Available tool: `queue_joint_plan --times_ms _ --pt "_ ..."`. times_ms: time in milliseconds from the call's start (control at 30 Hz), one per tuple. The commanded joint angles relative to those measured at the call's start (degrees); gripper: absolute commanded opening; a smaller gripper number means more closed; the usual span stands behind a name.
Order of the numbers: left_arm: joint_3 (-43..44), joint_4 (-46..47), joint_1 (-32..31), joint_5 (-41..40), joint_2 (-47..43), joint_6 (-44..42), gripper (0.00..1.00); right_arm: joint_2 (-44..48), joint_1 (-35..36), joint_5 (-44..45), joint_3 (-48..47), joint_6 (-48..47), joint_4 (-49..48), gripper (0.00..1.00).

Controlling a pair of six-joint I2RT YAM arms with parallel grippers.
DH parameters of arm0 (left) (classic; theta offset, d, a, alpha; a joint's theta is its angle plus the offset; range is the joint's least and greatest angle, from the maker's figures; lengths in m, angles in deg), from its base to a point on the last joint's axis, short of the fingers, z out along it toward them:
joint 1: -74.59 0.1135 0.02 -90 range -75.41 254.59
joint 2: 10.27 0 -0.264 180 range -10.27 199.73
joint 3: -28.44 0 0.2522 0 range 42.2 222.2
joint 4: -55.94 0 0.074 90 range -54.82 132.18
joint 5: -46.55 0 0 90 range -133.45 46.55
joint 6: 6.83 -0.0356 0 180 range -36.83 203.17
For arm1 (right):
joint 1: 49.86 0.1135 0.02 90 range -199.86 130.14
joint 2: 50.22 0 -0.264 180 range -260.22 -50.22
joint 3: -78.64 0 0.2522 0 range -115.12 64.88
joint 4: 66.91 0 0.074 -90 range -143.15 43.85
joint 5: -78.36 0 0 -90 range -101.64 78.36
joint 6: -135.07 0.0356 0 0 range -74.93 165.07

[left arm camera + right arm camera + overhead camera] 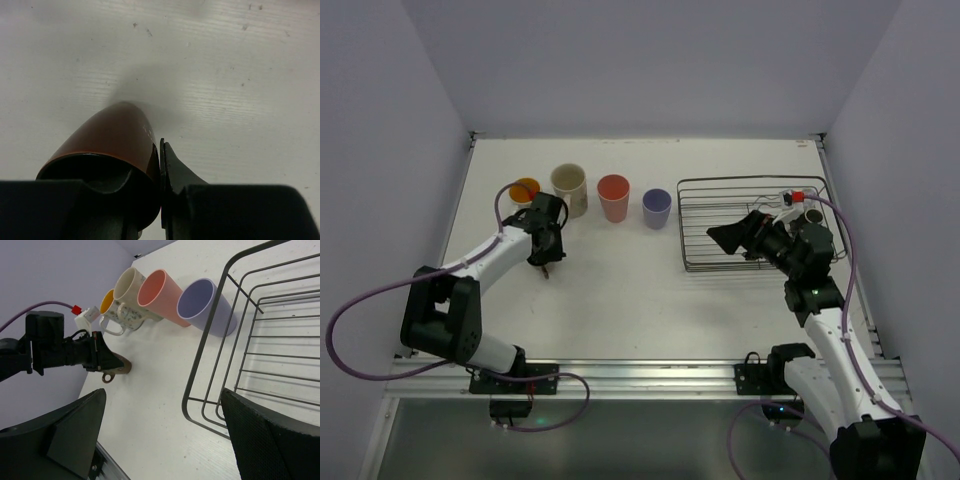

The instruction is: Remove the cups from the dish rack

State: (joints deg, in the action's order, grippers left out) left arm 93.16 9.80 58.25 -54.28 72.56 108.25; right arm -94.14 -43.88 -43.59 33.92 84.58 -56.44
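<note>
Four cups stand in a row at the back of the table: an orange-inside cup [525, 188] [107, 303], a cream patterned mug [570, 188] [128, 296], a salmon cup [613, 197] [161, 296] and a lavender cup [657, 208] [206, 307]. In front of them my left gripper [548, 262] [161, 190] is shut on the wall of a small brown cup [110, 135] [119, 370], one finger inside it and one outside, low at the table. The dark wire dish rack [692, 228] [212, 365] sits on the right. My right gripper [735, 232] [165, 440] hangs open over the rack's left edge, holding nothing.
Purple cables trail from both arms. A metal rail runs along the table's near edge [640, 372]. Walls close in the table at the left, back and right.
</note>
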Motion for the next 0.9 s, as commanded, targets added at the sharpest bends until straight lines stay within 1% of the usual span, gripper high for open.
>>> queue_joint_plan --times_ms 0,67,100,133,200,233,300,333,400,433,500,533,600,667,800,867 --pt "3.45 1.44 2.18 2.13 1.63 -3.37 0.00 0.94 0.17 2.06 -1.56 -2.33 1.18 0.99" --pt "3.36 1.62 3.68 4.22 3.39 -3.63 0.01 0.94 0.17 2.15 -1.56 -2.50 1.18 0.99" --pt "3.36 1.71 3.86 4.50 3.74 -3.90 0.04 0.86 0.26 2.15 -1.56 -2.50 1.18 0.99" --pt "3.44 1.62 3.94 4.50 4.09 -3.99 0.13 0.77 0.18 2.06 -1.56 -2.50 1.18 0.99" --pt "3.36 1.36 3.95 3.45 3.92 -4.25 0.24 0.42 0.26 2.15 -1.56 -2.59 1.01 0.99" --pt "3.36 1.09 4.03 2.84 3.40 -4.34 0.35 0.33 0.26 2.32 -1.65 -2.77 1.09 0.99" --pt "3.36 0.57 4.03 1.52 2.70 -4.77 0.46 -0.46 0.26 2.59 -1.91 -2.94 1.27 0.99" --pt "3.36 0.48 4.03 1.08 1.82 -4.87 0.56 -0.72 0.26 2.59 -2.00 -2.94 1.27 0.99" --pt "3.27 0.39 4.03 0.29 0.59 -5.04 0.67 -1.43 0.26 2.76 -2.26 -3.03 1.35 0.99" --pt "3.36 0.39 4.03 0.02 -0.46 -5.22 0.76 -1.60 0.35 2.94 -2.44 -3.03 1.53 0.99" --pt "3.71 -0.05 4.03 -0.24 -1.43 -5.66 0.83 -2.13 0.35 3.55 -3.05 -3.29 2.23 0.99" --pt "3.97 -0.31 4.03 -0.42 -2.66 -5.92 0.89 -2.22 0.26 4.08 -3.31 -3.30 2.58 0.99" --pt "4.76 -0.32 3.95 -0.51 -4.94 -6.18 0.93 -2.22 0.35 5.75 -3.93 -3.47 3.11 0.99" --pt "6.60 -0.14 3.95 -0.60 -9.07 -6.53 0.98 -2.31 0.26 7.24 -4.63 -3.91 5.56 0.99" --pt "10.12 1.88 3.95 2.47 -15.23 -6.62 1.00 -3.97 0.35 12.77 -6.73 -4.61 8.02 0.99" --pt "11.62 2.23 3.95 6.42 -16.11 -6.62 1.00 -4.85 0.35 14.97 -8.32 -5.84 10.48 0.98"
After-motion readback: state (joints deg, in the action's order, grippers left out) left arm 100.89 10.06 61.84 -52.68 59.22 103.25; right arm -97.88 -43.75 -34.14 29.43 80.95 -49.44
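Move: The left hand still pinches the brown mug's right wall, its middle about 3 cm left and 3 below; its table spot lies roughly 1 cm ahead, 4 left, 4 below. The orange mug stands some 15 cm ahead and 6 left, the tan mug 17 ahead and 5 right, both 2 below. From the right hand, the brown mug is about 44 cm left, 2 ahead, 20 below. Left hand eases the brown mug slightly down-left, opens wide, then rises 13 cm; right drifts forward-right 3 cm. ##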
